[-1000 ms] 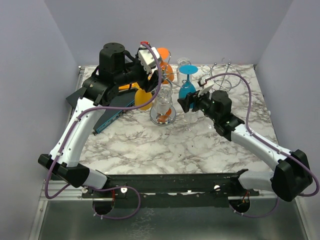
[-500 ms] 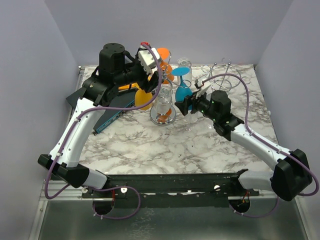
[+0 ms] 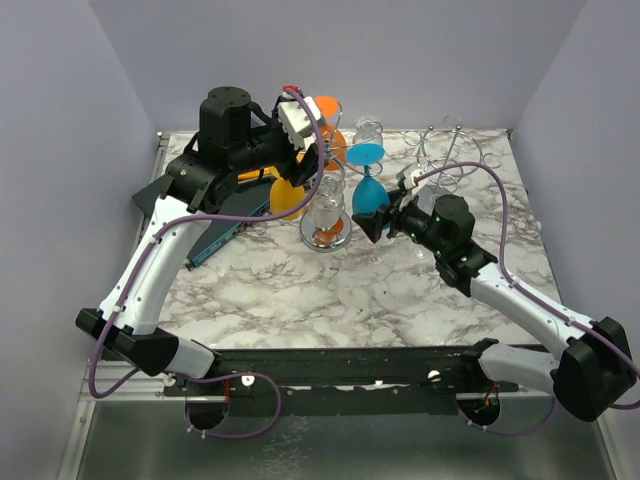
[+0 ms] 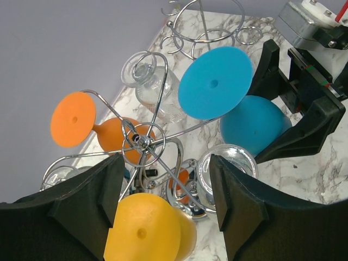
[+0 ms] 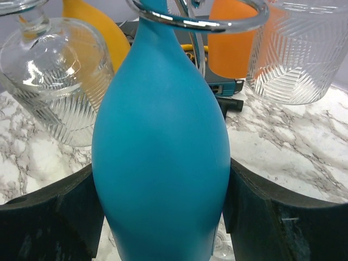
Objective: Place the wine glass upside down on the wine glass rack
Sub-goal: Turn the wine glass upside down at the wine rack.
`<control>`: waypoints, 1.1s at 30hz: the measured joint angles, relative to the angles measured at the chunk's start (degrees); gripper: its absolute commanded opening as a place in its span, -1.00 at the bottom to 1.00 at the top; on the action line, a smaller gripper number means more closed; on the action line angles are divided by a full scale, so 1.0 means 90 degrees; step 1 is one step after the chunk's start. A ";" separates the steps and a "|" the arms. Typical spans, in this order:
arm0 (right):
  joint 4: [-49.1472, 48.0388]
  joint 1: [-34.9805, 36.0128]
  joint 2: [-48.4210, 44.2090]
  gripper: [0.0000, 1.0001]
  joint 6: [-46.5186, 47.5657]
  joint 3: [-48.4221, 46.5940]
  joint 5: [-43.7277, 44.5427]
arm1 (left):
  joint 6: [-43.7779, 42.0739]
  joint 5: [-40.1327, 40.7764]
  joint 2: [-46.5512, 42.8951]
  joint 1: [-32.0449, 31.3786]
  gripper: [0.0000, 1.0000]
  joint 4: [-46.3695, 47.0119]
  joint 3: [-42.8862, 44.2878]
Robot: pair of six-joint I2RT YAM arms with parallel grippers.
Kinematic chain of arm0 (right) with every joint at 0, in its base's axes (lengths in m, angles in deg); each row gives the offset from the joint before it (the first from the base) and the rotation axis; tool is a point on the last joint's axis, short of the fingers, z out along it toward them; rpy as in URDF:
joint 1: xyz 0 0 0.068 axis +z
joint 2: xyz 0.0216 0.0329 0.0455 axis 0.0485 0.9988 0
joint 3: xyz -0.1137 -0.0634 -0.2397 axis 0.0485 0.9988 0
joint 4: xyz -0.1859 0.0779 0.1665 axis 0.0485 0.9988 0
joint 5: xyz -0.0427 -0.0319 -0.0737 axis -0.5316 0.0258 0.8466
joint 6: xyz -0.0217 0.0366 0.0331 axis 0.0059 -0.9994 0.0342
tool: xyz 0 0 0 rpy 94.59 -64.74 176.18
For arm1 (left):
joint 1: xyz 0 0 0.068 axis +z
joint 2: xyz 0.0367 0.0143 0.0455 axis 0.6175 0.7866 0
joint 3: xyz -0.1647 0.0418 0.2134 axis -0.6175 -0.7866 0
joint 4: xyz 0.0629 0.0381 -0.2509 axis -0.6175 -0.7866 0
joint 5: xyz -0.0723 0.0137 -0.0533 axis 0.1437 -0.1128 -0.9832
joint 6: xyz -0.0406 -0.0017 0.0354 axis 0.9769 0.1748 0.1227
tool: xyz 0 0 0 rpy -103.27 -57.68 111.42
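Note:
An upside-down blue wine glass has my right gripper shut on its bowl, one black finger on each side. Its stem runs up through a chrome loop of the wine glass rack, with the round foot above. A yellow glass, an orange glass and clear glasses hang on the same rack. My left gripper hovers open over the rack, and the yellow glass's foot lies low between its fingers.
A second, bare chrome rack stands at the back right. A dark box with a blue edge lies at the left under my left arm. Grey walls close in the marble table on three sides.
My right gripper has carried the blue glass slightly toward me, in against the rack. My left gripper has opened slightly and otherwise stayed put.

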 measured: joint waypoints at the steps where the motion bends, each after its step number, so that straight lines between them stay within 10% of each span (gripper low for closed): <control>1: -0.0058 0.0000 -0.0046 0.34 0.0000 0.0068 -0.0019 | 0.0000 0.0000 0.0000 0.0000 0.40 0.0000 0.0000; 14: -0.0525 -0.0002 -0.0260 0.46 -0.0352 0.0595 0.0347 | 0.0000 0.0015 0.0000 -0.0039 0.43 0.0000 0.0000; 22: -0.0610 -0.0002 -0.0253 0.99 -0.0605 0.0687 0.0680 | 0.0022 0.0095 0.0007 -0.0102 0.43 0.0002 0.0000; 33: -0.0367 -0.0002 -0.0461 0.98 -0.0614 0.0685 0.0957 | 0.0182 0.0561 0.0413 -0.0121 0.41 0.0090 0.0233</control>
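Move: The blue wine glass is already upside down between the right fingers, its stem in the rack's right-hand hook. That hook sits some 8 cm above the right hand, about 1 cm forward and 1 cm left. The near clear glass hangs about 11 cm left and 1 cm forward, the far clear glass roughly 12 cm forward, 2 cm left and 3 cm higher. From the left hand the hook lies about 13 cm right, 1 cm forward and 9 cm below. Lower the right gripper about 1.5 cm while easing to its right, settling the blue glass by its stem in the hook, then open the fingers fully and let go of the bowl. Keep drawing right, roughly 2.5 cm in all, turning some 10 degrees clockwise and rising slightly at the end. Late on, bring the open, empty left gripper about 2 cm forward beside the rack top. ##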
